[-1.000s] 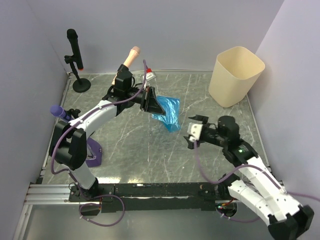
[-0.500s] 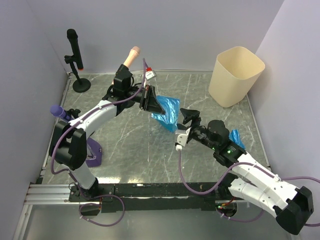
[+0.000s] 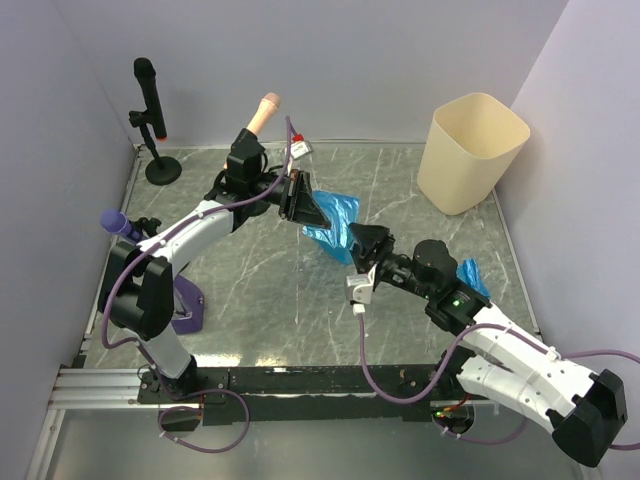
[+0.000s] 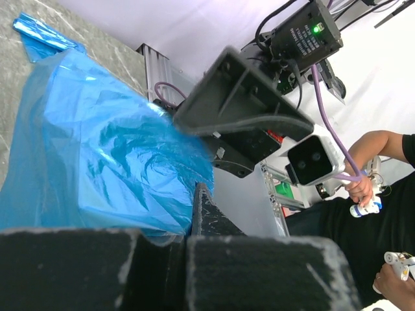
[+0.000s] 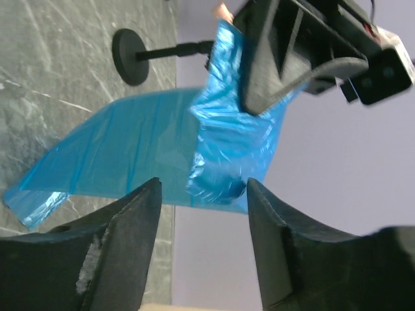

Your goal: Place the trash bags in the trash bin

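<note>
A blue trash bag (image 3: 335,225) hangs over the middle of the table, pinched at its top by my left gripper (image 3: 300,205), which is shut on it. The left wrist view shows the crinkled bag (image 4: 84,149) beside the closed fingers (image 4: 202,207). My right gripper (image 3: 362,247) is at the bag's upper edge, open. In the right wrist view its gripper (image 5: 204,188) has a fingertip on either side of the bag's (image 5: 162,142) edge without touching it. A second blue trash bag (image 3: 470,276) lies on the table behind the right arm. The cream trash bin (image 3: 470,150) stands at the far right corner.
A black microphone on a stand (image 3: 150,110) is at the far left corner. A purple-tipped microphone (image 3: 120,222) and a purple base (image 3: 188,310) sit by the left arm. A beige-tipped one (image 3: 266,108) stands behind the left wrist. Walls close in on left, back and right.
My right arm has swung left and forward to the hanging bag, its jaws narrowing, uncovering the second bag on the table. The left arm and its bag have stayed put.
</note>
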Tool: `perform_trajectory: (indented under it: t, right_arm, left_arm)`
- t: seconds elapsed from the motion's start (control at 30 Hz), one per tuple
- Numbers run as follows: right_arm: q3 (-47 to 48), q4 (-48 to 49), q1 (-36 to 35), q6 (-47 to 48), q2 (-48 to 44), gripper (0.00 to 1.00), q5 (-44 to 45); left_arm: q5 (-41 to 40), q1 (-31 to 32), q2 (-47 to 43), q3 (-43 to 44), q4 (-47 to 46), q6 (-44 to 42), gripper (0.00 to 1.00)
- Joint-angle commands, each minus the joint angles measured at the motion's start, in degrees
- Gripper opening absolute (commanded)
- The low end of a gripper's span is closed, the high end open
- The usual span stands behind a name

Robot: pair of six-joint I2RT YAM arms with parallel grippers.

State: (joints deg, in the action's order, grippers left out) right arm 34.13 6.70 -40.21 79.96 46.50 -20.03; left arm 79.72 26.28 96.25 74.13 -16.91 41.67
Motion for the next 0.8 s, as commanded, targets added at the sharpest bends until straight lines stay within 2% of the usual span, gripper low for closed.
perform_trajectory:
  t: [0.0,0.07,0.23,0.33,0.53,0.57,0.67,0.73,0.77]
  right_arm:
    - [2.7,-1.2,-0.8,4.5,1.0,0.57,-4.6]
    - [3.0,-1.1,-0.8,4.7,1.5,0.53,-4.4]
    - [3.0,2.0,-1.4,4.8,2.3,0.51,-3.7]
    - [3.4,3.2,-2.0,4.3,2.5,0.47,-2.9]
    - [2.3,6.4,-3.3,4.1,1.7,0.48,-0.8]
    - [2.9,5.6,-3.4,4.1,1.8,0.43,-0.4]
    - [5.1,1.7,-3.6,3.5,2.8,0.18,1.0]
    - [5.7,0.9,-3.6,2.8,2.8,0.09,2.0]
    - [6.2,-0.1,-3.6,2.2,2.6,0.02,2.3]
  left_arm:
    - [1.8,-0.1,-0.7,0.8,-0.8,-0.6,0.01]
    - [2.0,-0.1,-0.7,0.9,-0.5,-1.0,0.01]
    - [2.3,-0.1,-0.4,0.8,-1.5,-0.2,0.01]
    - [2.4,-0.2,-0.2,1.0,-1.6,-0.2,0.01]
    - [2.1,-0.2,0.1,1.2,-1.7,-0.1,0.01]
    - [2.1,-0.3,0.2,1.4,-1.9,0.0,0.01]
    - [2.2,-0.2,0.3,1.6,-2.0,0.3,0.01]
    - [2.4,-0.4,0.2,2.0,-1.5,-0.3,0.01]
    - [1.6,-0.8,-0.3,2.2,-0.1,-1.8,0.05]
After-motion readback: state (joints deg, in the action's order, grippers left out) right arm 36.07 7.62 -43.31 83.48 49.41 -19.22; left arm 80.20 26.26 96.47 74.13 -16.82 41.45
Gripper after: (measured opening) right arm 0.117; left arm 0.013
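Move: Held up by the left gripper, the blue trash bag hangs with its middle about 4 cm left of the right hand, 1 cm ahead and some 8 cm below; the left gripper's tips are about 5 cm left and 1 cm ahead. The trash bin stands roughly 20 cm ahead, 24 cm right and 14 cm lower, and the folded bag lies about 28 cm right, 2 cm back, 25 cm down. From the left hand the hanging bag's middle is straight below by about 10 cm, 1 cm right. Closing its part-open fingers nearly shut at the edge of the hanging bag, the right hand eases about 2 cm left towards the left gripper, dipping some 1 cm on the way and then rising about 2 cm; its tips seem to pinch the film there. The left hand stays in place, its shut fingers keeping their hold on the bag. ##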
